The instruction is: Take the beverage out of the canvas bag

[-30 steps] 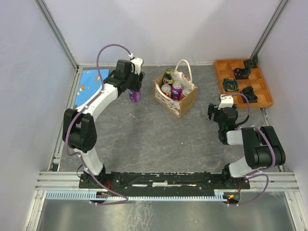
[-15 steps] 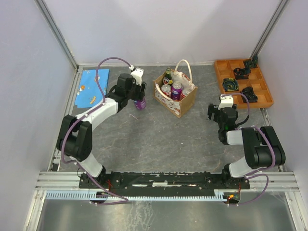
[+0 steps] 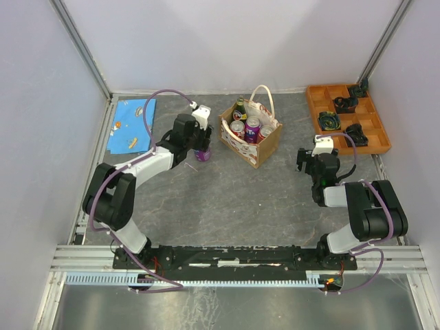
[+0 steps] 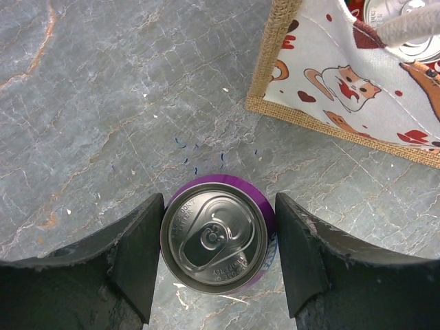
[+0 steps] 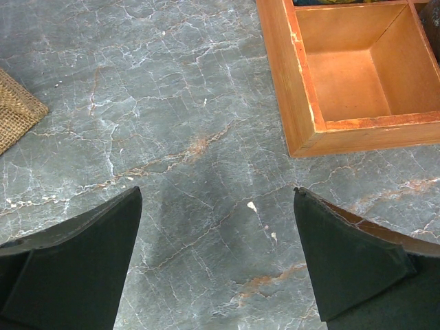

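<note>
The canvas bag (image 3: 240,146) stands at the back middle of the table, tan with white handles, and its patterned side (image 4: 344,82) fills the upper right of the left wrist view. Inside it are three cans (image 3: 252,128) and a green bottle (image 3: 239,109). Just left of the bag, my left gripper (image 3: 201,147) is shut on a purple beverage can (image 3: 203,155). Seen from above, the can's silver top (image 4: 214,234) sits between both fingers, low over the table; whether it rests there I cannot tell. My right gripper (image 3: 307,162) hovers open over bare table (image 5: 216,227).
An orange compartment tray (image 3: 313,110) with dark items stands at the back right; its corner (image 5: 302,103) shows in the right wrist view. A blue sheet (image 3: 133,124) lies at the back left. A corner of the bag (image 5: 17,110) shows at that view's left edge.
My left arm has carried the purple can right and nearer, lowering it beside the bag's left side. The right arm has not moved.
</note>
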Controlling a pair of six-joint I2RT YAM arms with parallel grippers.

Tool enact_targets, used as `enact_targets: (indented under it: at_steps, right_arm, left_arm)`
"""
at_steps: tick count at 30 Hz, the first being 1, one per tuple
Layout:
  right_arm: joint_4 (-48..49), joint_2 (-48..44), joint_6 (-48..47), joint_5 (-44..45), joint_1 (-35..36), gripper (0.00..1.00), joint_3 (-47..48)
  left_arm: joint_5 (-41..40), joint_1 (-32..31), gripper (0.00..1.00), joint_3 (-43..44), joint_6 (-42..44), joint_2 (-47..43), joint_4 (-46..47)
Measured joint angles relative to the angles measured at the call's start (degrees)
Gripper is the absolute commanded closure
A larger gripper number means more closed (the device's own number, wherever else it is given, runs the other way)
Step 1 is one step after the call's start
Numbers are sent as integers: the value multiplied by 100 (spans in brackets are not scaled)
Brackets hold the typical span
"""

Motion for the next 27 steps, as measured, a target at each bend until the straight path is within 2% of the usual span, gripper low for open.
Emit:
enact_targets:
  at_steps: [2,4,5,7,8,15,20,27]
  right_arm:
    - [0,0,0,0,0,1,0]
    - [0,0,0,0,0,1,0]
    - [0,0,0,0,0,1,0]
    - [0,0,0,0,-2,1,0]
    - [0,0,0,0,-2,1,0]
    - [0,0,0,0,-2,1,0]
    - [0,0,0,0,-2,1,0]
    - [0,0,0,0,0,1,0]
  left_arm:
    - [-68,-26,28,0,0,22,48]
    - [-149,-46,18,0,0,22,48]
    - [-186,-50,10,0,0,22,52]
    - [-238,-55,6,4,2,22,107]
    - [-275,-55,1,17,0,22,118]
    - [-439,-55,1,177,2,-4,55]
    - [-417,-55,0,658,4,-195,-219]
    - [278,-55,0,2323,46,-286,-597]
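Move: The left hand still grips the upper part of the purple can, whose middle is about 4 cm below it and which already stands on the table. The canvas bag's middle is some 18 cm to its right and 5 cm farther out. In the bag, the red can is roughly 13 cm right and 4 cm ahead, and the bottle 14 cm right and 10 cm ahead. From the right hand, the purple can is about 43 cm left and 4 cm ahead, roughly level. Opening comes first: the left fingers spread from their hold to fully wide and let go of the purple can while the hand barely creeps. Then the hand climbs ever faster, nearly straight up off the can, about 19 cm in all, the fingers tipping upward some 20 degrees as it rises. ##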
